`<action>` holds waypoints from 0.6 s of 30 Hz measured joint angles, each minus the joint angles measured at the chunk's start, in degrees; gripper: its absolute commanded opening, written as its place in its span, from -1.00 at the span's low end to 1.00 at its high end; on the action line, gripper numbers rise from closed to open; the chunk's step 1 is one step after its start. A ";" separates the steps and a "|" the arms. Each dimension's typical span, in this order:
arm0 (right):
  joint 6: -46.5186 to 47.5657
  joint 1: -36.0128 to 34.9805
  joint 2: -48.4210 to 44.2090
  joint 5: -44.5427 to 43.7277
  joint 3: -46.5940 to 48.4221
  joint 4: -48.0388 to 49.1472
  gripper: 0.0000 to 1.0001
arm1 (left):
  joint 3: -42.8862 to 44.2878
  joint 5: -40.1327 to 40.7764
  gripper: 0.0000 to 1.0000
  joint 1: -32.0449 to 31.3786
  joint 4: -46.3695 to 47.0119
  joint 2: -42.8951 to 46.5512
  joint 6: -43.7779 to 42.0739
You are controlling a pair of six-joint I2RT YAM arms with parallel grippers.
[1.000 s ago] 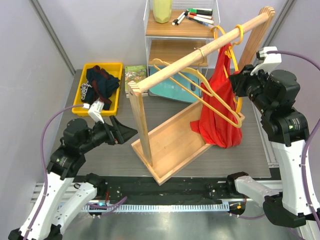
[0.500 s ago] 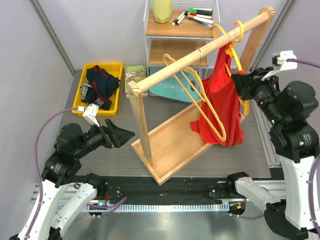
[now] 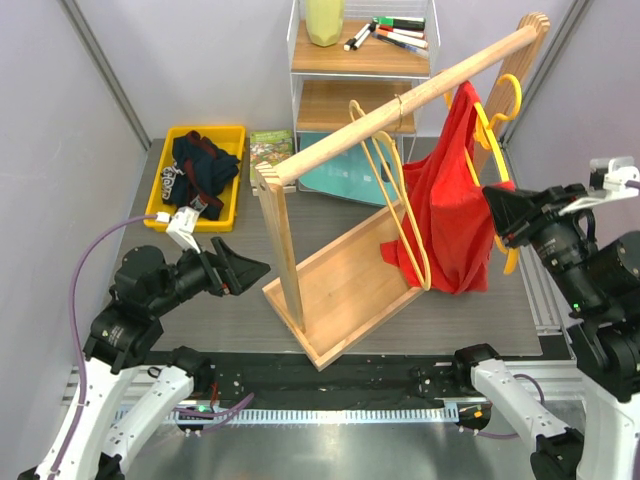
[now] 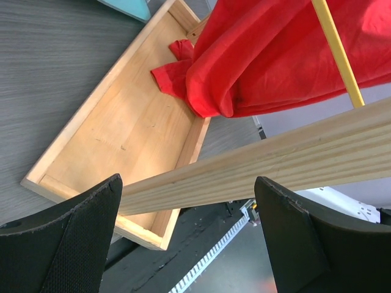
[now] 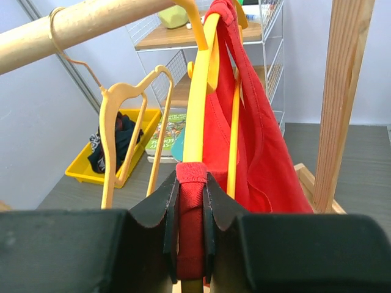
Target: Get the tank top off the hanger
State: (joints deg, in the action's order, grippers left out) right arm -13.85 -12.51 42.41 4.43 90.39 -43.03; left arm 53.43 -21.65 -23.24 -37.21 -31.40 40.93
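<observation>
The red tank top (image 3: 445,215) hangs on a yellow hanger (image 3: 507,95) lifted off the wooden rod (image 3: 400,100). My right gripper (image 3: 497,207) is shut on its red strap (image 5: 191,201), which is wrapped over the yellow hanger arm (image 5: 198,91). The strap and arm fill the gap between the jaws. The hook no longer rests on the rod. My left gripper (image 3: 250,268) stands open and holds nothing, left of the rack's near post (image 3: 282,240). In the left wrist view a wooden beam (image 4: 275,165) crosses beyond the left gripper (image 4: 189,244).
The rack's wooden base tray (image 3: 345,285) lies under the rod, with the tank top's hem drooping into it. One bare yellow hanger hangs mid-rod. A yellow bin (image 3: 160,185) of dark clothes, a book (image 3: 270,150) and a wire shelf (image 3: 360,60) with markers stand behind.
My right gripper has drawn back to the right and nearer, dragging the hanger and tank top with it. The bare hanger has turned. The left arm has pulled back slightly to the left.
</observation>
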 measured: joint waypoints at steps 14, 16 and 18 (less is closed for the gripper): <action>-10.75 0.00 -14.64 4.48 -12.81 -17.79 -0.98 | -1.75 -0.44 0.74 0.02 4.02 -4.81 0.79; -12.79 0.00 -16.76 7.56 -18.56 -17.57 -0.97 | -2.27 -1.11 0.72 0.02 6.29 -6.54 2.08; -14.88 0.00 -18.25 10.64 -24.96 -16.33 -0.98 | -2.60 -1.70 0.71 0.02 8.52 -8.31 3.34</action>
State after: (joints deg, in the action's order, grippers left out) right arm -28.73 -12.51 24.16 15.07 65.43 -59.35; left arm 50.83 -23.35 -23.22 -28.69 -39.70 44.27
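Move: The right hand holds the yellow hanger by one end, the tank top's strap pinched with it. The tank top's middle hangs some 12 cm ahead, 5 cm left and 20 cm below; the rack's wooden tray is about 4 cm ahead, 14 cm left and 47 cm down, the empty hangers 8 cm ahead, 14 cm left and 13 cm down. From the left hand, the tank top is roughly 14 cm ahead and 33 cm right, 3 cm lower. Downward and somewhat back, swinging a little left towards the end, the right hand lowers the hanger and tank top some 18 cm towards the tray in a quickening sweep, keeping its pinch as the wrist tips nose-down by nearly 30 degrees. The left hand, still wide open, eases about 4 cm forward and right towards the tank top. ##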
